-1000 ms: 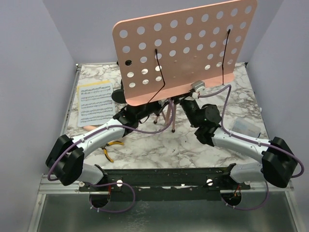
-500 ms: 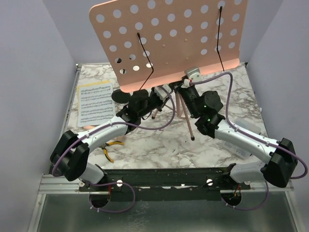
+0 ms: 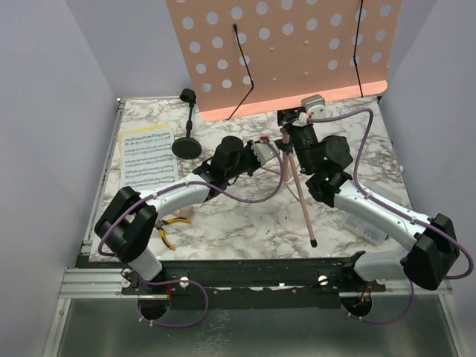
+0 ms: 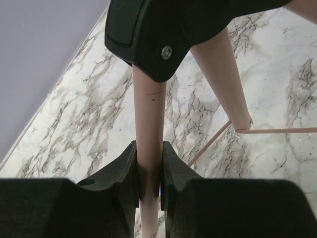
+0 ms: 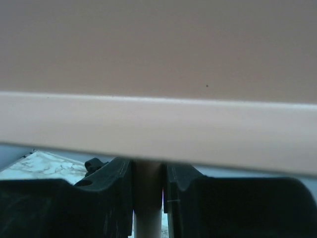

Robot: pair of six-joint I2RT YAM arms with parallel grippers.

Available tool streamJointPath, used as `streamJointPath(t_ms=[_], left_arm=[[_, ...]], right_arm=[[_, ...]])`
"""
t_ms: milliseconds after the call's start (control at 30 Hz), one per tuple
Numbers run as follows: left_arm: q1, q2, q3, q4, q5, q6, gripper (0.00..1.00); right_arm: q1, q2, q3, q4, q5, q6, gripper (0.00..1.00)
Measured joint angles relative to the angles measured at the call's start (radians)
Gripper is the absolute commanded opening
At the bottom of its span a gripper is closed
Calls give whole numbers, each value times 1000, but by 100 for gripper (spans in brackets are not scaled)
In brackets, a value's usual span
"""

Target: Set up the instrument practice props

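The pink perforated music-stand desk [image 3: 282, 52] stands raised at the back, facing the camera. Below it the pink tripod pole [image 4: 148, 124] runs down from a black hub [image 4: 158, 34], with one leg [image 3: 301, 197] slanting to the table near the front. My left gripper [image 3: 262, 152] [image 4: 148, 166] is shut on a tripod leg below the hub. My right gripper [image 3: 295, 128] [image 5: 147, 186] is shut on the pole [image 5: 147, 208] just under the desk's lip [image 5: 158, 124]. The sheet-music pages [image 3: 147, 156] lie at the left. The small black mic stand [image 3: 187, 143] stands upright beside them.
Yellow-handled pliers [image 3: 168, 225] lie near the front left, with a small beige object [image 3: 184, 213] beside them. A clear plastic box [image 3: 374, 231] sits partly under my right forearm. Walls close in the marble table [image 3: 245, 223] at the left, right and back.
My right arm has swung the music stand upward: the desk has risen and shifted right, a tripod leg now reaches toward the front, and the mic stand has come into view.
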Motion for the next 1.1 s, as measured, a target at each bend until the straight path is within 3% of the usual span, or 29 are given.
streamJointPath(t_ms=[233, 267, 333, 400, 433, 467, 567, 767, 933, 1100], left_arm=[[23, 72, 54, -15, 0, 77, 0], [27, 82, 66, -21, -1, 89, 7], [39, 117, 103, -31, 18, 105, 38], [39, 142, 143, -56, 41, 100, 53], [42, 150, 164, -91, 40, 75, 70], [51, 158, 174, -120, 37, 47, 80], [91, 158, 175, -208, 35, -41, 92], [111, 26, 130, -274, 37, -273, 94], [104, -204, 65, -230, 60, -645, 91], [101, -283, -44, -106, 85, -1059, 90]], right_arm=[[-23, -16, -116, 152, -20, 2, 0], [-26, -23, -142, 179, -22, -1, 0], [-29, -26, -177, 240, -28, -4, 0], [-31, -26, -201, 290, -28, -14, 0], [-31, -26, -218, 323, -28, -21, 0], [-31, -26, -235, 359, -25, -27, 0], [-31, -20, -267, 426, -12, -39, 0], [-31, 25, -270, 504, 42, -46, 0], [-31, 50, -269, 548, 77, -56, 0], [-31, 55, -268, 550, 93, -53, 0]])
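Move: The left fingers are shut on one tripod leg; the black leg hub sits some 6 cm above them, 4 cm to their right and 1 cm ahead. The near leg's foot is about 22 cm back, 15 cm right and 18 cm below. The right hand grips the upright, with the hub roughly 16 cm below and 1 cm back, 1 cm left, and the desk's lip 4 cm ahead, 1 cm right and 5 cm up. Left goes 4 cm forward and down, opens off the leg, retreats up and back; right keeps hold, easing right. ##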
